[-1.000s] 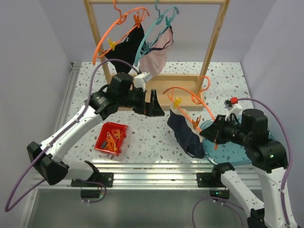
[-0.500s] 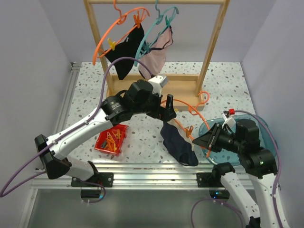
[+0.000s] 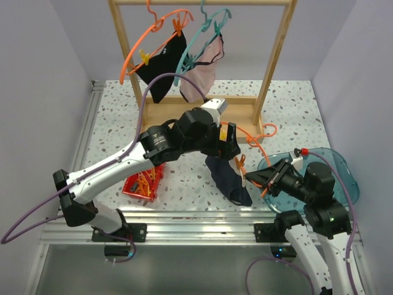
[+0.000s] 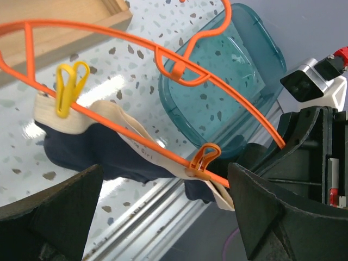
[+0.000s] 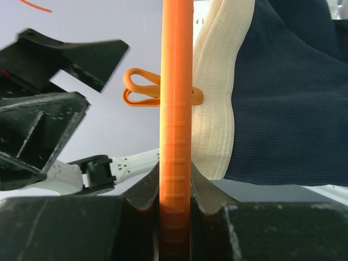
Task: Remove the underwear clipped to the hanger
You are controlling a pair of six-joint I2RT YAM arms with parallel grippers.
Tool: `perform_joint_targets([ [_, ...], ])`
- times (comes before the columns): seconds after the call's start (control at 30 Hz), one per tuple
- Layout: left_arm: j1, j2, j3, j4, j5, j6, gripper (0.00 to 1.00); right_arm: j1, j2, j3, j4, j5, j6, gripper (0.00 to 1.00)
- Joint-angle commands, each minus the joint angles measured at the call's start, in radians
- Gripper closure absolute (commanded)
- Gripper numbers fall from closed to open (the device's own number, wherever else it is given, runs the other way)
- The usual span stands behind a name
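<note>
My right gripper [image 5: 175, 190] is shut on the bar of an orange hanger [image 5: 176, 109] and holds it well above the table's front [image 3: 249, 136]. Navy underwear [image 3: 224, 175] with a beige waistband [image 5: 217, 109] hangs from that hanger. A yellow clip [image 4: 69, 87] and an orange clip [image 4: 202, 160] pin the waistband to the bar. My left gripper [image 4: 166, 217] stands wide open just above the hanger, its fingers on either side of the orange clip and apart from it. In the top view the yellow clip shows between the left gripper's fingers.
A wooden rack [image 3: 273, 61] at the back carries an orange hanger with black underwear [image 3: 161, 67] and a teal hanger with pink underwear [image 3: 199, 77]. A red bin of clips [image 3: 142, 181] sits front left. A teal tray [image 3: 334, 166] lies under the right arm.
The left arm has swung right until its open gripper is over the hanger. The right gripper has carried the hanger and navy underwear leftward and nearer the front edge.
</note>
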Motion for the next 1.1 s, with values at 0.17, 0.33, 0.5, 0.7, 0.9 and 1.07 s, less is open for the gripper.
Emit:
perform_joint_targets([
  [0.17,-0.064,0.121,0.151,-0.144,-0.052,-0.237,0.00,-0.002,-0.026,-0.004,0.104,0.001,0.019,1.00],
  [0.33,-0.074,0.121,0.152,-0.126,-0.070,-0.255,0.00,-0.003,-0.014,0.019,0.070,-0.010,-0.063,1.00],
  [0.5,-0.071,0.037,0.071,-0.105,-0.240,-0.287,0.00,-0.002,-0.020,0.036,0.055,-0.016,-0.087,1.00],
  [0.7,-0.016,-0.150,-0.197,0.136,-0.236,-0.359,0.00,-0.002,-0.045,0.022,0.106,-0.024,-0.037,1.00],
  [0.9,0.048,-0.278,-0.515,0.518,-0.038,-0.473,0.00,-0.002,-0.081,-0.010,0.214,-0.047,0.061,1.00],
  [1.07,0.058,-0.258,-0.584,0.766,0.039,-0.521,0.00,-0.002,-0.098,-0.025,0.269,-0.056,0.123,1.00],
])
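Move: The yellow clip, near the hanger's free end, is about 5 cm ahead of the left gripper, 2 cm to its left and a touch lower. From that gripper, the orange clip is some 3 cm back, 2 cm right and 4 cm down, and the dark underwear hangs roughly 4 cm back, 1 cm left and 10 cm below. From the right gripper, which holds the hanger, the yellow clip is about 14 cm ahead, 9 cm left and 2 cm higher. Dip the open left gripper down, right and slightly back some 4 cm, sweep it left about 7 cm, then sink it with a small return right, beside the waistband by the yellow clip. Meanwhile turn it counter-clockwise, tip its fingers down and drop its left side some 20 degrees. Keep the right gripper shut on the hanger, hold it nearly still, then raise it about 3 cm, tilting it up slightly. ##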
